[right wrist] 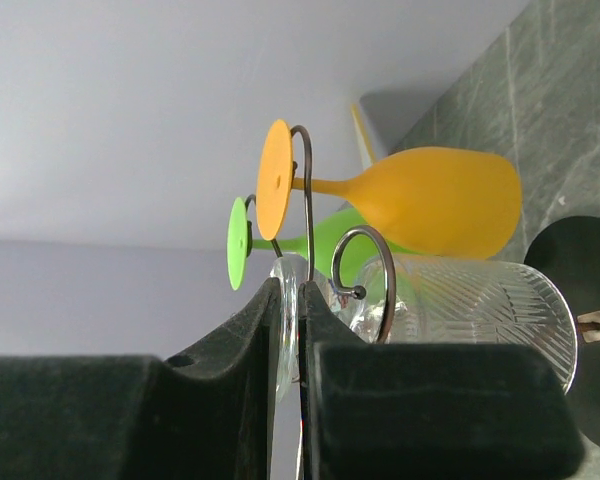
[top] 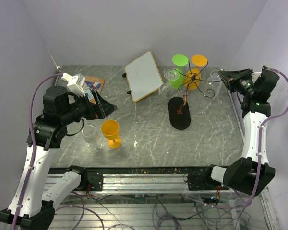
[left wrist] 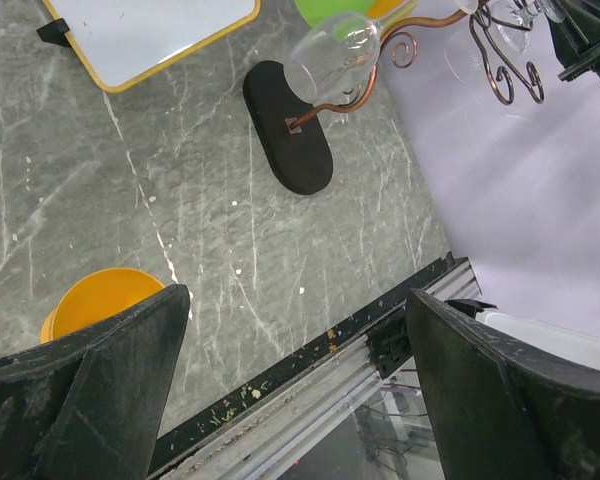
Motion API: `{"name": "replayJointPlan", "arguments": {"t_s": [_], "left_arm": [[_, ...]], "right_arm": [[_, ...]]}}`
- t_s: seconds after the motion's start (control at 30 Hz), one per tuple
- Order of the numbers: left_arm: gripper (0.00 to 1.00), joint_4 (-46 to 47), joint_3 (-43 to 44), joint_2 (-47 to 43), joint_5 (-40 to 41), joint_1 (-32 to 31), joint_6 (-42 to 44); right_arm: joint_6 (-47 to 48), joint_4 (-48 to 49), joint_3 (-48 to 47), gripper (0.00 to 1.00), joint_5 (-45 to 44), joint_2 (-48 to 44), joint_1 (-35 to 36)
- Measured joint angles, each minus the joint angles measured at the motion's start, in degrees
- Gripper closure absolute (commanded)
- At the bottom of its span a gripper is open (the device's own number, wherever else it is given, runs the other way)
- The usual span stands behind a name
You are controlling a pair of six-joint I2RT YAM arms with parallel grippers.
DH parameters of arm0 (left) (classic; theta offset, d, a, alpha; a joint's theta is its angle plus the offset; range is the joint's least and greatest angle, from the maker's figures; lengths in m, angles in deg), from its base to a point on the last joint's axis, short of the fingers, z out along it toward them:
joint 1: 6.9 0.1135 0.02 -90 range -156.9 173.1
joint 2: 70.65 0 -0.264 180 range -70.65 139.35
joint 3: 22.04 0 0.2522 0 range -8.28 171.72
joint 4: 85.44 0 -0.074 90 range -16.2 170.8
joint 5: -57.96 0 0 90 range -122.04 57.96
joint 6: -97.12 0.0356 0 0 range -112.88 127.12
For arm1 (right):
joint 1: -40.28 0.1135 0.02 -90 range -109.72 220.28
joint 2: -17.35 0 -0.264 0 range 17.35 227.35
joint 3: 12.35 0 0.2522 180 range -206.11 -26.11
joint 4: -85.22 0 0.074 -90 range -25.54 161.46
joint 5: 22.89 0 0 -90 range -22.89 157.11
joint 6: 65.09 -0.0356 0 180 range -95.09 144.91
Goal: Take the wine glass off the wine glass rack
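Note:
The wine glass rack (top: pixel 185 98), copper wire on a black oval base (top: pixel 179 114), stands right of centre. A green glass (top: pixel 178 76), an orange glass (top: pixel 194 78) and two clear glasses hang from it. My right gripper (top: pixel 222 75) is at the rack's right side. In the right wrist view the gripper (right wrist: pixel 292 295) is shut on the foot of a clear wine glass (right wrist: pixel 475 300), which still hangs in a wire hook (right wrist: pixel 370 265). My left gripper (top: pixel 108 106) is open and empty, far left of the rack, and also shows in the left wrist view (left wrist: pixel 295 300).
An orange glass (top: pixel 111 132) and a clear glass (top: pixel 90 134) stand upright on the table under my left gripper. A yellow-framed whiteboard (top: pixel 144 75) lies at the back centre, close to the rack. A printed box (top: pixel 94 85) lies at the back left.

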Motion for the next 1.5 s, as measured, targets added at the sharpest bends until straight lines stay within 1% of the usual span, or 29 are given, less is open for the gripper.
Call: {"name": "replayJointPlan", "arguments": {"t_s": [0.27,0.47,0.7,0.93,1.1,1.5], "left_arm": [[0.00,0.04,0.00,0.07,0.00,0.00,0.00],[0.00,0.46,-0.61,0.11,0.00,0.00,-0.24],[0.00,0.46,-0.66,0.17,0.00,0.00,-0.22],[0.00,0.46,-0.66,0.15,0.00,0.00,-0.22],[0.00,0.44,-0.66,0.15,0.00,0.00,-0.20],[0.00,0.35,-0.66,0.15,0.07,0.00,-0.17]], "right_arm": [[-0.46,4.15,0.17,1.00,5.51,3.08,0.24],[-0.33,5.33,-0.20,1.00,6.88,5.75,1.31],[-0.02,5.84,-3.23,1.00,7.02,8.57,2.86],[0.24,4.92,-5.40,1.00,4.63,8.94,3.50],[0.24,2.60,-6.82,1.00,0.68,9.53,3.87],[-0.24,1.95,-9.62,1.00,-6.60,12.22,3.82]]}}
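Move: The right hand already pinches the clear wine glass by its foot; the glass's middle is about 8 cm below the fingers and 2 cm to their left. The rack's hub lies roughly 12 cm left, 1 cm back and slightly lower. Of its neighbours, the hanging orange glass is some 9 cm left and 7 cm ahead, the green one 17 cm left and 7 cm ahead. From the left hand, the hub is about 35 cm right and 16 cm ahead. Still pinching the clear wine glass by its foot, the right hand carries it forward about 6 cm, past the rack's scrolled wire end towards the back wall. It bears some 2.5 cm left at first, then swings back right about 3 cm, with a small dip midway; the wrist turns about 10 degrees counter-clockwise and back. ##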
